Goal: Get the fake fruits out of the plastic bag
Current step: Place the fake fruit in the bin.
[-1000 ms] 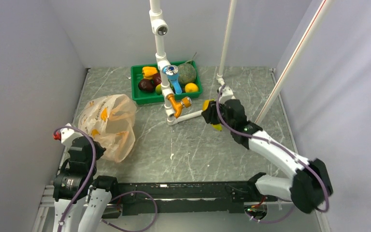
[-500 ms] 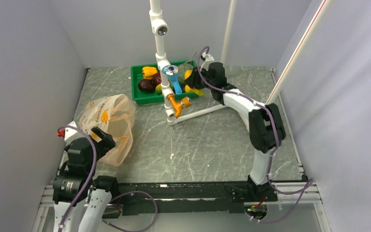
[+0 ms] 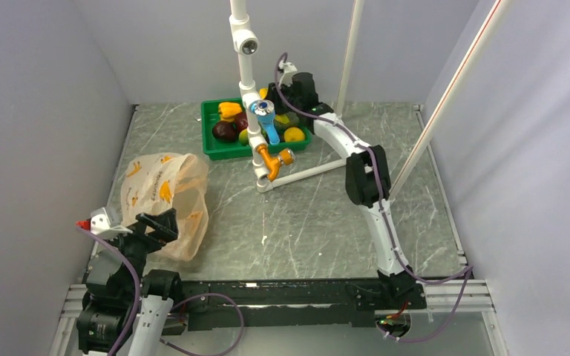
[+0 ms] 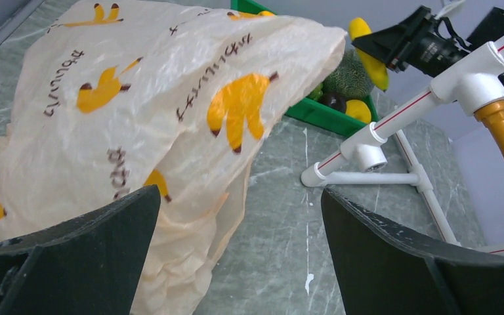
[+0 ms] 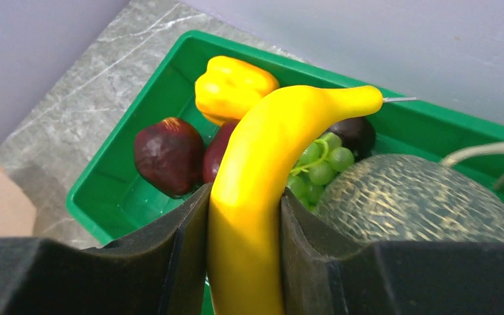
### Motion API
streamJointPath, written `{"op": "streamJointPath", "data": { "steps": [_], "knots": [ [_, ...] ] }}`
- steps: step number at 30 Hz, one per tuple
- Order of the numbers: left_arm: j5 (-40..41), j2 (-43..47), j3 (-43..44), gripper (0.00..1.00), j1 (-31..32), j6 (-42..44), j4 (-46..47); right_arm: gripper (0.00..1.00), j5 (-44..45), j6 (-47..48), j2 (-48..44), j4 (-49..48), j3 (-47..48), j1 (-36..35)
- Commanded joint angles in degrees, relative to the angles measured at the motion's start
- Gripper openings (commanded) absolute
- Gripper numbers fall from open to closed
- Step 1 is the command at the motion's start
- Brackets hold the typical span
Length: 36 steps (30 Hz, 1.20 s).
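The peach plastic bag (image 3: 167, 194) with banana prints lies slumped at the left; nothing inside it can be made out. My left gripper (image 3: 162, 222) sits at its near edge, open and empty. In the left wrist view the bag (image 4: 138, 111) spreads in front of the left finger (image 4: 85, 256). My right gripper (image 5: 244, 197) is shut on a yellow banana (image 5: 262, 144) above the green tray (image 5: 138, 203). Dark maroon fruits (image 5: 168, 154) and a green grape bunch (image 5: 315, 167) lie in that tray.
The tray (image 3: 209, 144) at the back also holds a netted melon (image 5: 413, 197) and a yellow pepper (image 5: 233, 85). A white pipe stand (image 3: 249, 67) with blue and orange fittings (image 3: 271, 159) rises in front of the tray. Grey walls enclose the table.
My left gripper has opened at the bag's edge and risen a little. The right arm swung the banana from mid-table to above the tray.
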<state>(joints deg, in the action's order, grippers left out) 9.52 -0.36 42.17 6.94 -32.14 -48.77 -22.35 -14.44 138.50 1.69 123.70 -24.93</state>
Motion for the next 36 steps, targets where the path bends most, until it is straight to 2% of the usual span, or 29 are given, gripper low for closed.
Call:
{"op": "streamJointPath", "data": {
  "steps": [1,5,10,14,17,22,32,36],
  "knots": [
    [-1.1,-1.7,0.1,0.99,0.0,0.9,1.8,0.23,5.4,5.8,4.6,6.8,9.3,-3.8],
    [-1.0,-2.5,0.2,0.99,-0.3,0.9,1.8,0.38,16.8,7.9,6.9,7.9,11.7,-6.3],
    [-1.9,-2.5,0.0,1.00,-1.0,1.3,2.2,0.42,23.0,11.1,10.6,9.2,17.2,-8.1],
    [-2.0,-2.7,0.0,0.99,-1.0,1.3,2.2,0.73,24.6,12.7,10.5,8.5,17.3,-8.8],
    [-2.1,-2.7,0.0,0.99,-1.0,1.3,2.2,0.84,24.9,12.6,8.9,9.7,16.8,-8.7],
    [-2.6,-2.6,-0.1,0.99,-1.1,1.5,2.5,0.90,21.8,9.9,1.0,8.4,8.5,-7.9],
    [-3.6,-3.0,-0.3,0.99,-1.0,1.8,2.8,0.95,15.8,3.2,-20.4,4.5,-14.2,-4.0],
    [-4.0,-3.0,-0.3,0.99,-1.0,1.9,3.0,0.96,18.8,-0.1,-30.8,4.7,-27.1,-2.4]
  ]
}}
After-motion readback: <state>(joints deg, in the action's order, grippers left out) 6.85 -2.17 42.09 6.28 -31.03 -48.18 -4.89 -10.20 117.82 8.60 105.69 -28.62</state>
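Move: The right hand still grips the banana above the bin; the free spot for it lies about 5 cm to the hand's left, level with it in reach and roughly 10 cm below. Near that spot, counted from the hand, are the dark red fruit some 13 cm left and 1 cm back, the yellow pepper 12 cm left and 7 cm farther out, and the melon 7 cm right and 4 cm farther. From the idle left hand, the spot lies some 40 cm ahead, 12 cm right and 19 cm below. The right hand carries the banana about 5 cm to the left while sinking some 6 cm into the bin, the wrist rolling nearly 20 degrees so that the hand's left side dips, and near the bottom the fingers open wide and let go of it. The empty hand then draws off right and back over the bin's near side, rising about 11 cm from its lowest point, fingers kept open and most of the roll still there until it begins to ease. ##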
